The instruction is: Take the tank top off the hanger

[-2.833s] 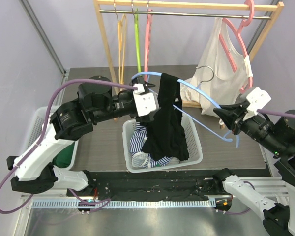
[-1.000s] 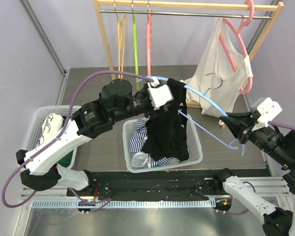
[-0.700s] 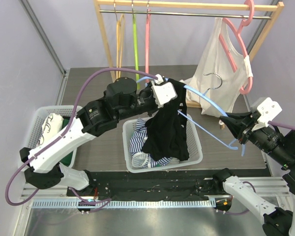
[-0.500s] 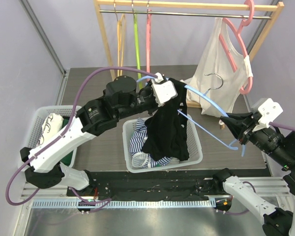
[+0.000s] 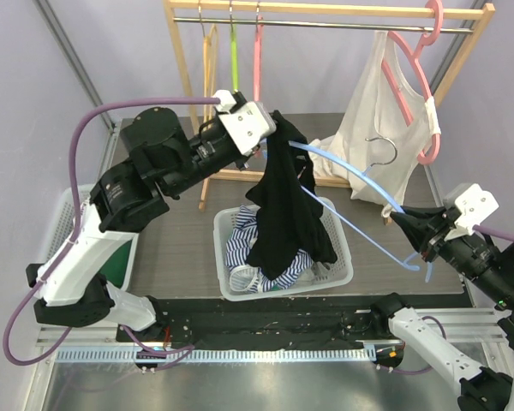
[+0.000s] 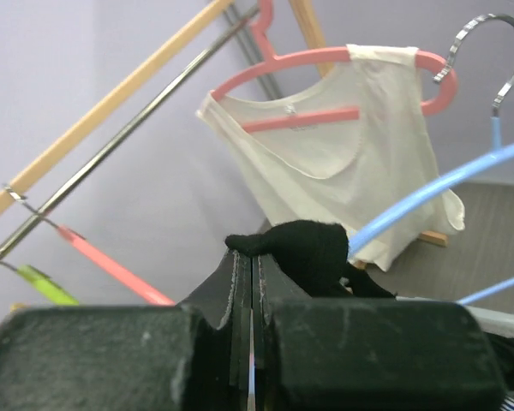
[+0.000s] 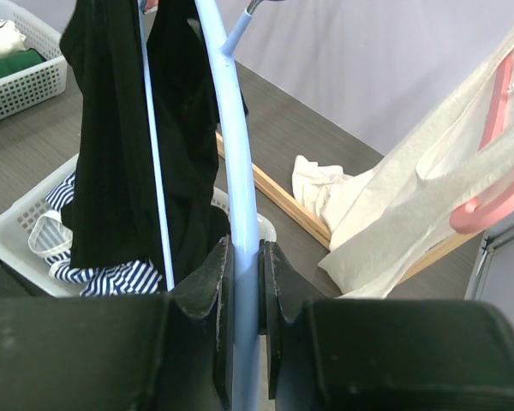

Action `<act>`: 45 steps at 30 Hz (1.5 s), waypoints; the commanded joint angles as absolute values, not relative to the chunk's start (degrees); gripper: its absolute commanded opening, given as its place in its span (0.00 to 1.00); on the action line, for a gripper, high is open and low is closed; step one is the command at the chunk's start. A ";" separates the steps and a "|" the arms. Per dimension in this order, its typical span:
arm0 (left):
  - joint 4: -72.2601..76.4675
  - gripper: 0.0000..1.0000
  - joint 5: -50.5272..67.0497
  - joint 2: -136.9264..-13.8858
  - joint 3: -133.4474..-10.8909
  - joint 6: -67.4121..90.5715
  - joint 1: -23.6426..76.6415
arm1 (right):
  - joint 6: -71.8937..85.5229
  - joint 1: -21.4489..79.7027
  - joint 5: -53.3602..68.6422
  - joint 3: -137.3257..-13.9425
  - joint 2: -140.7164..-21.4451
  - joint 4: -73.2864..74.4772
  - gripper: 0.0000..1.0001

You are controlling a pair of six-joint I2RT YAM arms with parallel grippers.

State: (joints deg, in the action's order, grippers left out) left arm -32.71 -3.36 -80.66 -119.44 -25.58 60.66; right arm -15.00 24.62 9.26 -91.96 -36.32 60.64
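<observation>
A black tank top (image 5: 283,205) hangs down over a white basket (image 5: 341,257), its upper part draped on the far end of a light blue hanger (image 5: 351,175). My left gripper (image 5: 268,130) is raised above the basket, shut on a black strap (image 6: 304,248) of the tank top; its jaws (image 6: 250,257) are pressed together. At the lower right, my right gripper (image 5: 409,229) is shut on the hanger's near end. In the right wrist view the blue hanger (image 7: 231,128) runs up from the gripper (image 7: 242,253), with the tank top (image 7: 111,128) hanging around it.
The basket holds striped clothes (image 5: 240,248). A wooden rack (image 5: 325,10) at the back carries a white top on a pink hanger (image 5: 381,111) and several bare hangers (image 5: 234,60). A green garment (image 5: 118,259) lies in a bin at the left.
My left gripper closed on the tank top's strap, then lifted up and back to the left, stretching the top upward. My right gripper moved lower and rightward with the hanger.
</observation>
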 commanded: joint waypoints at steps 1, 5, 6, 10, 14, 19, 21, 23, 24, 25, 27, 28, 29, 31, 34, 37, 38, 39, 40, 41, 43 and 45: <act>-29.01 0.00 -8.95 -81.21 -121.03 -28.91 59.68 | -13.54 24.43 7.04 -94.74 -33.76 61.08 0.01; -26.99 0.00 -11.24 -80.60 -118.31 -28.91 59.41 | -12.66 24.44 -1.89 -95.97 -31.56 63.36 0.01; -25.94 0.00 -11.77 -80.33 -117.87 -28.92 59.41 | -12.13 24.52 -4.11 -96.15 -31.12 63.37 0.01; -23.82 0.00 -14.15 -79.72 -114.79 -29.53 59.41 | -10.28 24.52 -11.59 -98.69 -28.66 63.10 0.01; -23.03 0.00 -14.50 -78.49 -110.58 -30.23 59.41 | -8.88 24.52 -10.73 -103.09 -28.82 66.35 0.01; -19.68 0.00 -16.62 -77.61 -106.26 -30.94 59.41 | -6.33 24.35 -7.90 -106.26 -29.97 68.30 0.01; -21.44 0.00 -13.47 -77.17 -105.91 -29.37 59.41 | -5.37 24.43 -9.40 -106.87 -31.19 67.24 0.01; -23.90 0.00 -10.74 -76.29 -105.03 -28.31 59.41 | -5.36 24.26 -10.81 -106.44 -32.34 64.96 0.01; -24.78 0.00 -8.63 -76.12 -104.68 -27.69 59.50 | -5.54 24.26 -11.42 -106.00 -33.21 64.52 0.01; -25.92 0.00 -7.48 -75.85 -103.89 -26.64 59.41 | -6.15 24.08 -12.03 -105.82 -35.57 64.16 0.01; -28.29 0.00 -5.63 -75.06 -102.66 -26.28 59.41 | -6.33 24.08 -13.35 -104.86 -38.04 63.64 0.01; -28.47 0.00 -4.67 -74.62 -100.31 -25.84 59.41 | -6.33 24.08 -14.84 -104.77 -40.67 63.02 0.01; -28.74 0.00 -4.66 -74.36 -99.15 -25.75 59.50 | -6.24 24.08 -15.46 -104.77 -41.82 62.67 0.01; -28.65 0.00 -5.09 -73.74 -95.91 -26.01 59.50 | -5.98 24.00 -16.78 -105.12 -44.37 61.36 0.01; -28.13 0.00 -5.62 -71.81 -88.79 -26.19 59.50 | -5.63 24.08 -17.93 -106.52 -48.33 59.69 0.01; -28.21 0.03 -5.98 -69.88 -84.12 -24.09 59.50 | -5.89 24.08 -17.32 -107.23 -50.97 58.10 0.01; -28.47 0.06 -6.32 -69.53 -82.55 -23.47 59.50 | -6.15 24.08 -16.97 -107.14 -51.67 57.66 0.01; -28.56 0.12 -6.68 -68.65 -81.66 -23.12 59.50 | -6.24 24.08 -16.88 -107.05 -52.03 56.79 0.01; -28.56 0.26 -6.77 -68.38 -80.87 -22.94 59.50 | -6.41 24.08 -16.61 -106.88 -52.38 56.34 0.01; -28.74 0.26 -7.20 -68.03 -80.25 -22.59 59.50 | -6.68 24.08 -16.44 -106.88 -53.34 55.99 0.01; -28.04 0.29 -7.73 -67.24 -77.79 -21.89 59.50 | -7.03 24.08 -16.26 -106.88 -54.31 55.20 0.01; -27.69 0.36 -8.08 -66.80 -75.08 -21.10 59.50 | -7.38 24.08 -16.17 -107.40 -55.54 54.50 0.01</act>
State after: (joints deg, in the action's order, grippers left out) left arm -30.06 -7.01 -70.50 -77.76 -23.86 59.55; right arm -6.96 24.25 -15.73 -105.41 -55.09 62.30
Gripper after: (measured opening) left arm 0.303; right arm 0.177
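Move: About 50 cm below the left hand and some 6 cm to its right, about level with it fore and aft, sits the clothes basket; a bare pink hanger hangs some 20 cm ahead at about hand height. From the right hand, which holds one end of the blue hanger, the black tank top's middle is roughly 26 cm left, 6 cm ahead and 8 cm below. The cream tank top hangs about 28 cm straight ahead, roughly level; the basket is some 23 cm left, 11 cm ahead and 38 cm down. Drawing the blue hanger out of the black tank top, the right hand goes right and back about 9 cm each way, rising slightly, then swings some 17 cm forward towards the cream tank top, still gripping and turned about 25 degrees clockwise. The left hand, still pinching the cloth, eases forward and back, sinks about 24 cm towards the basket while tipping down, and opens to let go. ##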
